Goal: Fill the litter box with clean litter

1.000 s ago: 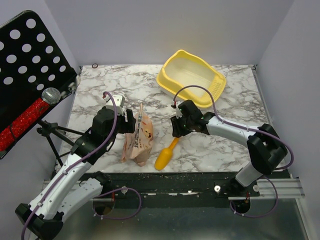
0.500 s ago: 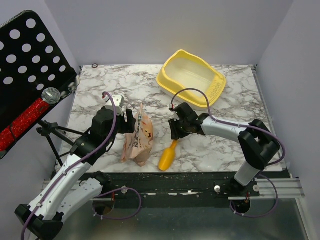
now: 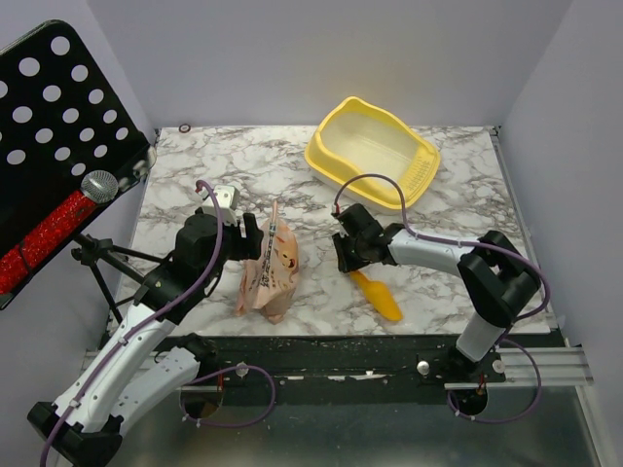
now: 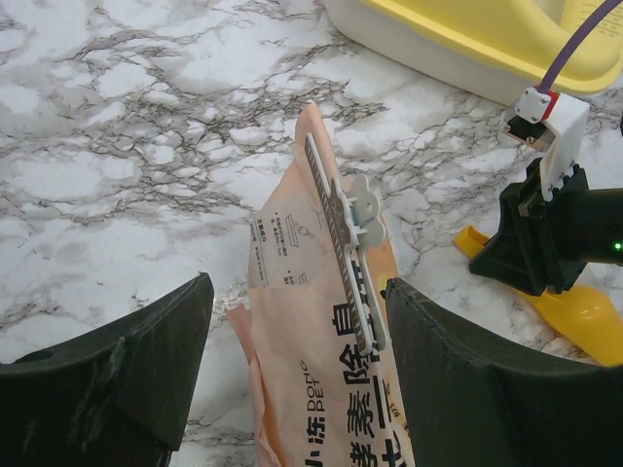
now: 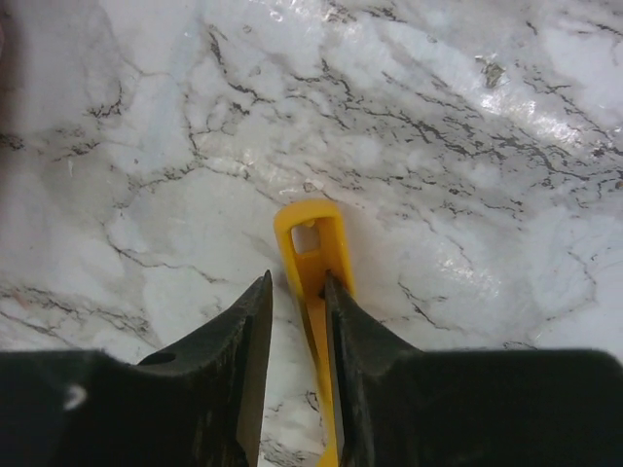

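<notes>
The pale-yellow litter box stands at the back of the marble table, and its inside looks bare. No loose litter shows. A tan printed paper bag, closed with a white clip, stands between the arms. My left gripper is open, with a jaw on each side of the bag's top and touching neither side. My right gripper is low over the table and closing on the handle of the small yellow-orange scoop. The scoop's bowl points to the front right.
A black perforated music stand with a microphone and a tripod stands off the table's left edge. The table's front edge runs just behind the arm bases. White walls close in the back and the sides.
The scoop swung from pointing front left to pointing front right, its handle staying at my right gripper. The left arm and the bag barely moved.
</notes>
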Robot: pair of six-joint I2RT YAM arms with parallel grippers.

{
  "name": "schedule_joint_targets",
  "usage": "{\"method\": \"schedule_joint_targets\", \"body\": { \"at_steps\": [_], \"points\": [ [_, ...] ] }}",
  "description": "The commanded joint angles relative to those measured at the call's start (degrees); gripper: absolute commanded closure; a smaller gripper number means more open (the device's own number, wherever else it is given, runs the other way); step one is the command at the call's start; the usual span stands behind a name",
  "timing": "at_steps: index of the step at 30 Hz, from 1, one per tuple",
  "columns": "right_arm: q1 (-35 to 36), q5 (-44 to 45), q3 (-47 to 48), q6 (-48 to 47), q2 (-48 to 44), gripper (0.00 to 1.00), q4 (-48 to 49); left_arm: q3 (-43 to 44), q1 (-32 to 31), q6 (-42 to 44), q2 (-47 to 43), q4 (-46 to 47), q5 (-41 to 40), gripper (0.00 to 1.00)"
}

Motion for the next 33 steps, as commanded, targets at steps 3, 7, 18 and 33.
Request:
{"method": "schedule_joint_targets", "body": {
  "at_steps": [3, 7, 18, 33],
  "points": [
    [0.17, 7.77, -0.75, 0.72, 1.63, 0.87, -4.49, -0.55, 0.29, -0.37, -0.8, 0.56, 0.74, 0.2],
    [0.08, 13.04, 1.88, -0.33, 1.37, 0.99, -6.77, -0.64, 0.28, -0.37, -0.89, 0.56, 0.65, 0.2],
    [-12.55, 21.41, -0.04, 3.0, -17.86, 0.99, -6.69, -0.64, 0.29, -0.46, -1.15, 0.65, 1.09, 0.2],
    [-37.69, 31.36, 2.59, 33.13, -14.99, 0.99, -13.81, -0.82, 0.29, -0.64, -1.42, 0.91, 1.71, 0.2]
  ]
}}
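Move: Just about at the right fingertips lies the scoop's handle, roughly 1 cm below the hand point. The scoop's bowl lies some 10 cm back and 10 cm to the right of that hand, down on the table. The litter bag stands about 20 cm to its left and 3 cm back, the litter box's middle some 32 cm ahead and 7 cm to the right. From the left hand the handle is roughly level, 21 cm right and 22 cm below. Closing fully in its first instant, the right hand pinches one side wall of the scoop's handle, edges right low over the table, then sweeps the scoop up and away from the litter bag. The hand ends about 25 cm right and 9 cm forward, beyond the box's near right corner, some 10 cm higher after a slight dip, turning roughly 65 degrees clockwise. ##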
